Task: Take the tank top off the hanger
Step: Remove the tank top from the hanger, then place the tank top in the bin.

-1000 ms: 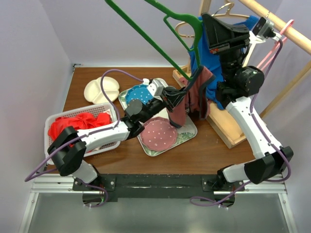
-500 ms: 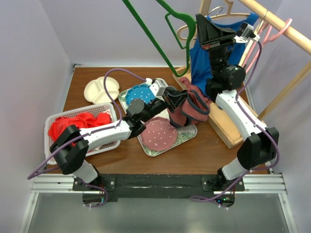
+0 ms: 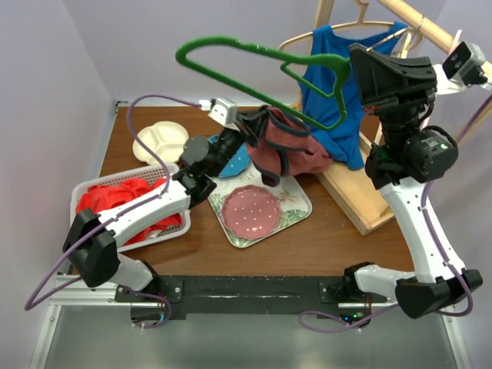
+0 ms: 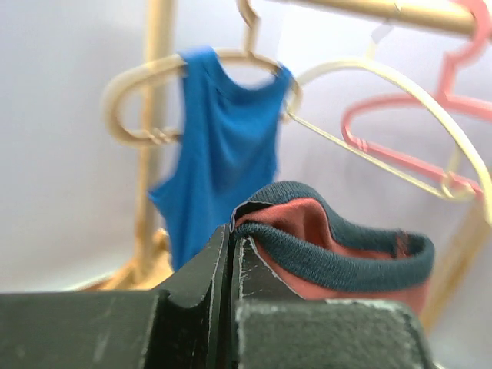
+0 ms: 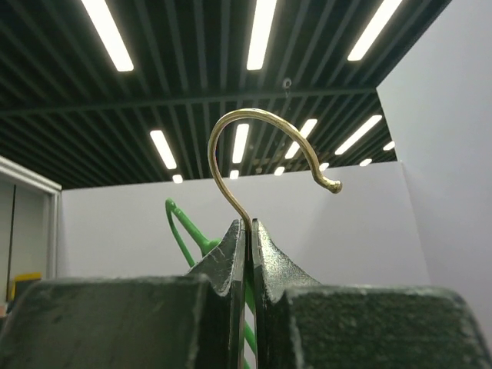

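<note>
A dusty-red tank top (image 3: 290,147) with dark grey trim hangs bunched above the tray, and my left gripper (image 3: 250,127) is shut on its trimmed edge. In the left wrist view the trim (image 4: 323,250) comes straight out from between the closed fingertips of the left gripper (image 4: 233,231). My right gripper (image 3: 355,63) is shut on the gold hook (image 5: 261,123) of the green hanger (image 3: 231,44), which lies nearly level in the air. The hanger's lower arm crosses just over the tank top. I cannot tell whether a strap still loops round it.
A wooden rack (image 3: 361,201) at the right carries a blue tank top (image 3: 330,100) on a cream hanger, with a pink hanger (image 4: 415,115) beside it. Below lie a tray (image 3: 296,209) with a pink plate (image 3: 250,209), a white divided plate (image 3: 160,142) and a white basket (image 3: 178,224) holding red clothes.
The right arm has swung the green hanger from steeply slanted to nearly level and drawn back to the right. The left gripper has risen and pulled the tank top up and left.
</note>
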Controlling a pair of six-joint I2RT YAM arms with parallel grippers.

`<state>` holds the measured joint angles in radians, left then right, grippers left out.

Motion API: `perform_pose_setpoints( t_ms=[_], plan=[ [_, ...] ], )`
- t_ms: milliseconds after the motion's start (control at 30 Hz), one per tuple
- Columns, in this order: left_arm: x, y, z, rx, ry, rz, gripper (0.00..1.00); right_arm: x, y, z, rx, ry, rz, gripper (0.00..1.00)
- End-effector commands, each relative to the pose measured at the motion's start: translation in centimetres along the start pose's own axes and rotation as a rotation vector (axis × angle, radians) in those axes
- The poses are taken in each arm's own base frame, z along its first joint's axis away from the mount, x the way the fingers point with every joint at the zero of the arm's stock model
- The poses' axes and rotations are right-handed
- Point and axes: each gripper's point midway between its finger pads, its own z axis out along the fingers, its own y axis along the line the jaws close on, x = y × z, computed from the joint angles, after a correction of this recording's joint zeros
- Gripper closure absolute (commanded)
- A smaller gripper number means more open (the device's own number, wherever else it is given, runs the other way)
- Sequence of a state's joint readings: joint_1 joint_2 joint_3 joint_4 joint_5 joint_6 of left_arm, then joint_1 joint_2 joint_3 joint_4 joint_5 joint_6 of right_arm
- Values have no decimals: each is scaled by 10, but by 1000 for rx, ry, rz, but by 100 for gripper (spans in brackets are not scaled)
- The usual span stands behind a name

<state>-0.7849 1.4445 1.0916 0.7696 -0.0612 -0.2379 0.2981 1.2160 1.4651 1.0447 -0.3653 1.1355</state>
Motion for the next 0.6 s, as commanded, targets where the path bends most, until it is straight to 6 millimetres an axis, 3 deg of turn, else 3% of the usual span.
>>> perform_pose_setpoints(
  t_ms=[0,67,133,167,200,267,300,433,467,500,533,567],
  plan=[
    [-107,14,9,-58,-209,62,100,26,-2,-15,-14,132,-9,100],
    [-122,20,9,-88,-216,110,100,33,2,-27,-16,163,-4,100],
    [-152,25,6,-128,-258,144,100,42,-1,-39,-4,188,-19,100],
    [-154,30,4,-151,-235,197,100,44,8,-43,-29,211,-34,100],
    [-173,31,3,-176,-252,217,100,47,9,-47,-29,222,-35,100],
    [-182,52,-4,-288,-200,287,100,52,7,-55,-20,238,-36,100],
    [-201,58,-8,-335,-219,296,100,52,15,-58,-36,246,-43,100],
    [-242,110,-47,-584,-236,362,100,58,18,-67,-29,291,-89,100],
    [-239,124,-54,-632,-181,395,100,59,19,-68,-26,300,-97,100],
    [-261,129,-62,-672,-197,408,100,60,18,-70,-11,317,-103,100],
    [-268,150,-73,-753,-176,439,100,60,18,-71,-7,322,-124,100],
    [-280,158,-82,-798,-148,468,100,60,18,-72,-2,326,-128,100]
  ],
)
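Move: The left hand has the tank top's dark-edged strap; the laundry basket lies about 38 cm to its left, 6 cm back and some 37 cm below. The pink plate is roughly 7 cm back, 3 cm to the right, 40 cm down. The green hanger's middle is about 20 cm above, 12 cm back and level sideways. From the right hand, holding that hanger, the tank top's middle sits some 15 cm ahead, 10 cm left and 33 cm below. Still pinching the strap, the left hand pulls the tank top out from under the green hanger, rising about 15 cm, then sweeping ever faster to its left, 18 cm in all, while the wrist swings counter-clockwise. The right hand keeps its grip on the hanger's hook end, sinks some 9 cm and leans its fingers farther left. ##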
